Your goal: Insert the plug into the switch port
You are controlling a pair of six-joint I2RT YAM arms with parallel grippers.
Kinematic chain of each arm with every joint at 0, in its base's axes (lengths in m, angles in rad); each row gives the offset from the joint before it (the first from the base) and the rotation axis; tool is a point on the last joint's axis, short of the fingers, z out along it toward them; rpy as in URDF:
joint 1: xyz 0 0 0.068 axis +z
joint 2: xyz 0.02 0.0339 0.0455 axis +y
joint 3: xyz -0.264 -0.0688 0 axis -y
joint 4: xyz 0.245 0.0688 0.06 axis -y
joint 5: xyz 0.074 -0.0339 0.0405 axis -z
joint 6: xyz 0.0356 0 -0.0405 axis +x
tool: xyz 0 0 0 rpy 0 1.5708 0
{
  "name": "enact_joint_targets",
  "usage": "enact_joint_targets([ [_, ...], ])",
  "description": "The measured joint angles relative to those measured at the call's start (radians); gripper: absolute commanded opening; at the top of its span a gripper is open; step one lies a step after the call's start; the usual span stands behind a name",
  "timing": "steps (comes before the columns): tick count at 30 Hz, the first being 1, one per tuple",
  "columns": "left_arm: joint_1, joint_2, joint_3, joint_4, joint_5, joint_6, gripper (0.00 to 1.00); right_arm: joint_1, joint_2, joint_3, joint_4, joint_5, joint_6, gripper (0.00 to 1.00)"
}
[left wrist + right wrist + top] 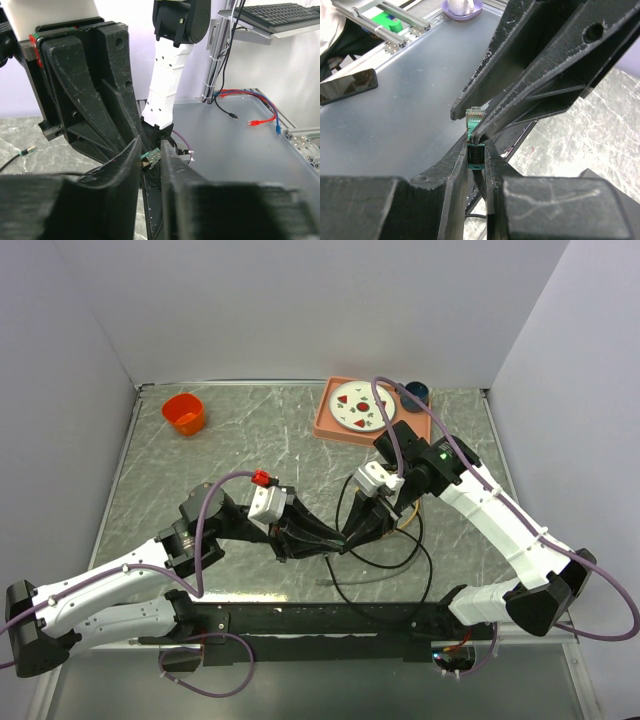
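My two grippers meet tip to tip over the middle of the table. The right gripper (353, 536) (476, 146) is shut on the black-and-teal boot of the plug (475, 118). The plug's clear green tip sticks out past the fingers. The left gripper (343, 540) (150, 156) straddles that tip, its jaws narrow. One finger lies against the plug (152, 158) and the other stands a sliver off it. The plug's black cable (392, 568) loops on the table below. The switch port is out of view.
An orange cup (184, 412) stands at the back left. A salmon-pink tray (327, 426) holding a white plate (360, 407) sits at the back right, with a dark blue cup (415, 393) beside it. A loose cable end (27, 150) lies on the marbled tabletop.
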Motion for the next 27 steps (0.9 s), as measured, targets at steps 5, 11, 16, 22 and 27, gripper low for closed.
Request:
enact_joint_targets([
  [5, -0.002, 0.000, 0.002, 0.007, -0.005, 0.009, 0.01, -0.001, 0.000, 0.000, -0.003, -0.002, 0.013, 0.38],
  [11, -0.009, -0.002, 0.002, -0.008, -0.093, -0.023, 0.01, -0.022, 0.005, 0.022, 0.004, -0.008, 0.027, 0.59],
  [16, -0.009, -0.002, 0.002, -0.035, -0.176, -0.054, 0.01, -0.062, 0.019, 0.045, 0.004, -0.011, 0.046, 0.99],
  [22, -0.010, -0.003, 0.002, -0.039, -0.261, -0.081, 0.01, -0.159, 0.063, 0.076, 0.006, -0.015, 0.078, 1.00],
  [27, -0.010, -0.016, 0.002, -0.063, -0.290, -0.080, 0.01, -0.222, 0.116, 0.126, 0.006, -0.015, 0.126, 1.00],
])
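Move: The plug, held by its rear in the right fingers, pokes between the left fingertips: about 1 cm to the right of the left hand's point, level with it fore and aft. From the right hand's point the plug's middle is some 2 cm left and 1 cm back. From the left hand, on the table about 33 cm below, a loose cable end lies roughly 14 cm ahead, 0 cm sideways; the cable coil 24 cm ahead, 15 cm right. The left fingers close on the plug and pinch it, then the right fingers let go and open wide. The right hand draws away forward, about 8 cm and speeding up, turning some 15 degrees clockwise. Keeping its pinch, the left hand also carries the plug forward, about 4 cm, swinging some 15 degrees counter-clockwise and tilting slightly. ##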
